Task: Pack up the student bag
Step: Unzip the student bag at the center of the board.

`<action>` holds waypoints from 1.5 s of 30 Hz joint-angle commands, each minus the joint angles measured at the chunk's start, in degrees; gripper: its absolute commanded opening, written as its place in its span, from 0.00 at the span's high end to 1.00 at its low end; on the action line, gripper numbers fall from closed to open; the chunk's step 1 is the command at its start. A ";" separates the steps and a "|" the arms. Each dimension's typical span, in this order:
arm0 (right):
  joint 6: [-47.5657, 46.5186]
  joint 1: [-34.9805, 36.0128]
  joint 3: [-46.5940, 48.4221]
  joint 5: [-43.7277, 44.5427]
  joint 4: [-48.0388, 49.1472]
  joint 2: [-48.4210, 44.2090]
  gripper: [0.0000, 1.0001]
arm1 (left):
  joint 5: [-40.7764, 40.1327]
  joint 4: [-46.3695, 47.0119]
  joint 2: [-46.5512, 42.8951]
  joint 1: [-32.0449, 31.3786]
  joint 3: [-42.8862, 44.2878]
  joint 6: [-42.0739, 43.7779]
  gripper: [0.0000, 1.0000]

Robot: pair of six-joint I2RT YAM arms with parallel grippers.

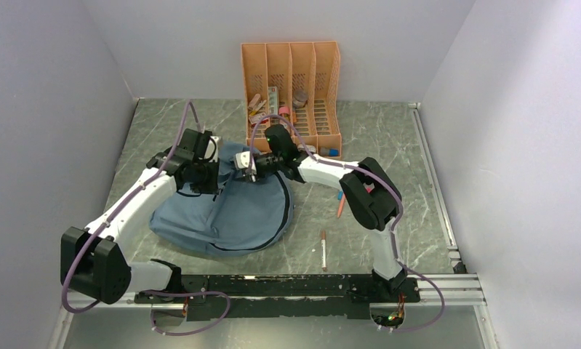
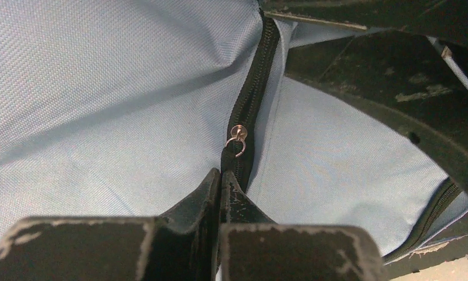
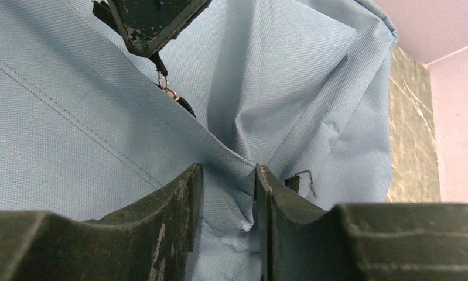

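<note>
The student bag (image 1: 229,214) lies slumped on the table, dusty-blue with black zip trim (image 2: 252,88). My left gripper (image 1: 225,166) (image 2: 221,173) is over the middle of the bag, jaws shut on the black zip pull just below its small metal ring (image 2: 237,140). The right wrist view shows the same gripper's tip (image 3: 149,26) with the pull and ring (image 3: 168,91) hanging from it. My right gripper (image 1: 245,170) (image 3: 228,175) reaches in from the right. Its jaws stand apart, with a raised fold of the bag's fabric (image 3: 231,211) between them.
An orange slotted file organizer (image 1: 291,80) with several small items stands behind the bag at the back wall. A pen (image 1: 323,249) and an orange pencil (image 1: 340,205) lie on the marble table to the bag's right. A metal rail (image 1: 433,182) runs along the right side.
</note>
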 commanded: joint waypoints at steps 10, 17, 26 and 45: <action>13.48 -1.83 -2.05 5.63 16.16 0.65 1.00 | -1.24 -5.51 -2.65 -0.27 -0.36 -1.04 0.95; 18.29 -3.09 -3.55 11.93 23.93 0.82 1.00 | -0.23 -8.66 -4.86 -0.27 -1.32 -2.52 0.95; 21.96 -3.46 -5.19 15.59 31.13 1.62 1.00 | -3.66 -17.66 -9.90 -0.27 -2.01 -9.88 0.95; 25.40 -3.54 -5.63 18.50 33.58 2.15 1.00 | -0.55 -22.50 -18.09 -0.27 -8.24 -13.35 0.95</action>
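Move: The left hand already pinches the zipper pull; the zipper's lower end lies roughly 10 cm straight back and 5 cm below, with the curved lower zipper's middle some 15 cm back, 9 cm right. For the right hand, the raised fabric fold is between its open fingers, about 1 cm farther left and 1 cm lower; the zipper pull is about 6 cm back and 7 cm left. Left drags the pinched pull back-left about 10 cm; right shuts on the raised fold, drawing it forward 5 cm. ##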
